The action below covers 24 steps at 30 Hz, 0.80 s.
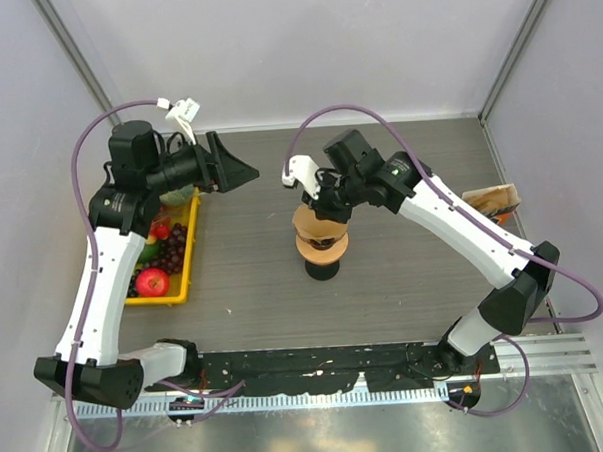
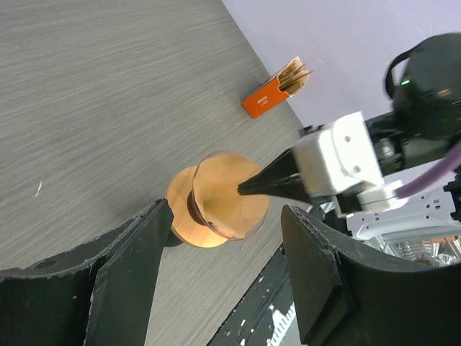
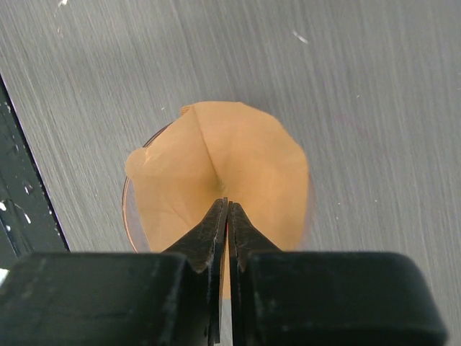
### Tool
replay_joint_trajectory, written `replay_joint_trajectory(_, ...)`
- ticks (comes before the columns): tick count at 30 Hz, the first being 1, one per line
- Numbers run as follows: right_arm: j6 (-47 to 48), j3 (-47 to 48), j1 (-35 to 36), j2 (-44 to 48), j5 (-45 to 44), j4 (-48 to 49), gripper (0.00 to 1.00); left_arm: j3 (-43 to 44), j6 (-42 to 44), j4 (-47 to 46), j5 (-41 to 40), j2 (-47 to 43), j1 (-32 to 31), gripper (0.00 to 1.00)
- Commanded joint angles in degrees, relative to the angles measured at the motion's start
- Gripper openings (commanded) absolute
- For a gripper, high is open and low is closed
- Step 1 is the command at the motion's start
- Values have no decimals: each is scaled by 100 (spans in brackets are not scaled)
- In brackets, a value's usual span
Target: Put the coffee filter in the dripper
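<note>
The orange dripper [image 1: 320, 247] stands mid-table on a dark cup [image 1: 321, 270]. The tan coffee filter [image 3: 245, 158] lies opened as a cone inside it, with one crease running up from its centre, and the dripper's rim [image 3: 127, 209] shows just outside the paper. My right gripper [image 3: 227, 203] is shut, its tips pointing down into the filter's middle; the paper looks undisturbed by them. From the left wrist view its black tip [image 2: 248, 189] reaches over the dripper [image 2: 189, 220]. My left gripper [image 1: 244, 173] hangs open and empty, up and left of the dripper.
A yellow tray [image 1: 188, 261] of fruit sits at the left under the left arm. An orange box of spare filters [image 1: 496, 202] lies at the right table edge, also seen in the left wrist view as the box [image 2: 270, 94].
</note>
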<state>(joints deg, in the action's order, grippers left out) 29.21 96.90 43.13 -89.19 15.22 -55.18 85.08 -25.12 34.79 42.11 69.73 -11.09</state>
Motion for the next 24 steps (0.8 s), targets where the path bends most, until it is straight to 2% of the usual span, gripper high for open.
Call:
replay_joint_trajectory(1,313,-382,99,50,-90,349,8,35,-28,-306,-10,-285,72,70)
replay_joint_trajectory(13,454,-1147,195,-125,-151,1079,7,27,60,-95,-80,-417,142,72)
replay_joint_trajectory(24,585,-1218,195,-353,104,957,7,-132,139,37,-97,-593,160,72)
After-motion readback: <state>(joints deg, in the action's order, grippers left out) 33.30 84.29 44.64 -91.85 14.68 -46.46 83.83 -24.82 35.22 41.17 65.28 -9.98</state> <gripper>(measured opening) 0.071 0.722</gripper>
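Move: Just below the right hand's shut fingertips, about 6 cm down and within 1 cm to the left, is the middle of the coffee filter, standing in the glass dripper. The dripper's wooden collar lies on the same line, some 10 cm below the hand, with the black cup about 15 cm below. From the left hand, the filter lies roughly 14 cm to the right, 3 cm back and 18 cm down. Sinking about 8 cm almost straight down, the right hand takes its closed fingertips from above the filter's open mouth down inside the paper cone, quickly at first and slower towards the end. The fingers stay shut and slanted down to the left, the wrist turning only slightly. The empty, open left hand eases some 2 cm back, up and to the left, away from the dripper. ##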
